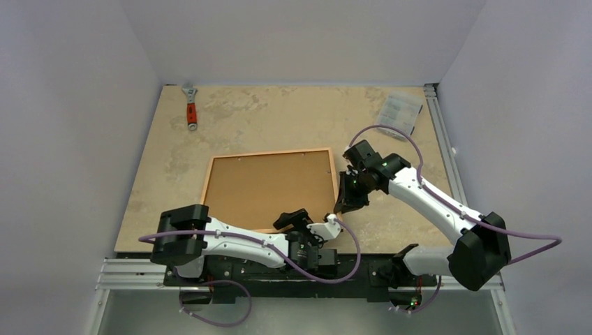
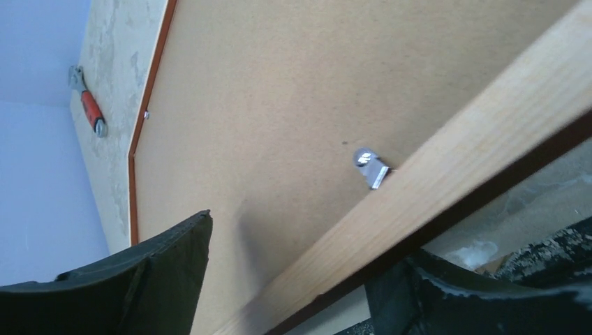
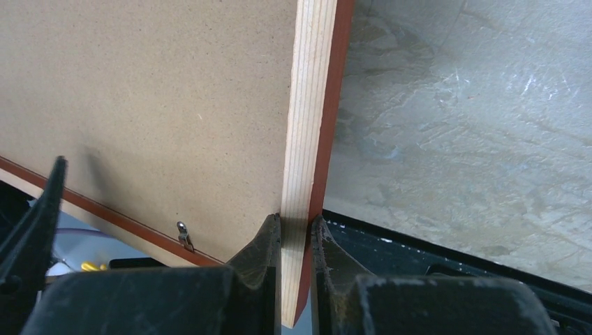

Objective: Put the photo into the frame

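Observation:
The frame (image 1: pixel 269 153), orange-brown wood, lies back up with its near right corner raised off the table. A plain brown board (image 1: pixel 269 188) fills it under small metal tabs (image 2: pixel 370 166). It looks like the photo's back, and no printed side shows. My right gripper (image 1: pixel 342 204) is shut on the frame's right rail (image 3: pixel 307 105), and in the right wrist view both jaws of the gripper (image 3: pixel 296 227) press against the wood. My left gripper (image 1: pixel 311 225) is open at the near rail (image 2: pixel 447 160). In the left wrist view that gripper (image 2: pixel 307 241) has one finger over the board (image 2: pixel 279 105) and one below the rail.
A red-handled wrench (image 1: pixel 190 108) lies at the far left of the table. A small clear plastic box (image 1: pixel 400 112) sits at the far right. Aluminium rails (image 1: pixel 139 269) run along the near edge, by the arm bases.

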`<move>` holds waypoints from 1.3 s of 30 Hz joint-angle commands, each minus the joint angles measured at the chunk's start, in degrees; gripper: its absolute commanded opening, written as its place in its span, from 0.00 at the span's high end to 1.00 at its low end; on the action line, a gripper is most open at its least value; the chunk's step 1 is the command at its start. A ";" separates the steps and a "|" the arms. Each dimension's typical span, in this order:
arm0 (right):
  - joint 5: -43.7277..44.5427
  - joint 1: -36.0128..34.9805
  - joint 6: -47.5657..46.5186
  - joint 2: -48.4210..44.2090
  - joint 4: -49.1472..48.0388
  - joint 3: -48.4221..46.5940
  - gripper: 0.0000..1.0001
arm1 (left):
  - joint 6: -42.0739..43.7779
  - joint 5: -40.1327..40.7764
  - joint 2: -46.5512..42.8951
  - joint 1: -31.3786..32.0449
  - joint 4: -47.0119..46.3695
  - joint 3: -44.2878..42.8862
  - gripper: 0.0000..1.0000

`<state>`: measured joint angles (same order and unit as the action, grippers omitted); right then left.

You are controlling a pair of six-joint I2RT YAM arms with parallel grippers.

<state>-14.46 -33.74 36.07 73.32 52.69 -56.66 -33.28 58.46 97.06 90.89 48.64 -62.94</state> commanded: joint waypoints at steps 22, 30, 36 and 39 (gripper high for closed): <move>3.32 0.18 -1.88 -9.50 -8.54 -9.56 0.30 | 1.97 1.71 -3.42 -2.14 11.66 -8.86 0.98; 12.55 0.26 -11.96 -15.91 -18.06 -13.69 0.30 | 3.55 -1.38 -11.74 -2.12 13.10 -8.94 1.00; 12.84 0.29 -20.05 -32.24 -52.65 3.19 0.31 | 5.58 -6.11 -20.99 -2.12 12.47 -7.72 1.00; 9.86 0.29 -27.33 -34.26 -58.70 6.32 0.25 | 6.70 -9.98 -25.91 -2.16 11.84 -7.23 1.00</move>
<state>-3.11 -33.69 19.55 40.71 12.45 -53.74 -22.70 56.05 78.37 88.71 67.20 -68.90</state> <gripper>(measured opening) 0.731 0.264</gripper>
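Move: Between the left hand's open fingers, about 1 cm ahead and 1 cm below, runs the frame's near rail. A metal clip sits roughly 2 cm ahead and 4 cm to that hand's right, the near-right corner some 7 cm to its right and level fore and aft. From the right hand, which already holds the right rail raised, that stretch of near rail lies about 7 cm left, 4 cm back and 2 cm lower. Closing on the near rail, the left fingers pinch it while both hands drift a couple of centimetres forward, left and up. The right hand then opens, lets go of the right rail and swings about 24 cm up and some 6 cm forward, its fingers tipping up about 70 degrees from pointing down. The left keeps its pinch and lifts, ending 10 cm up and 6 cm left. ##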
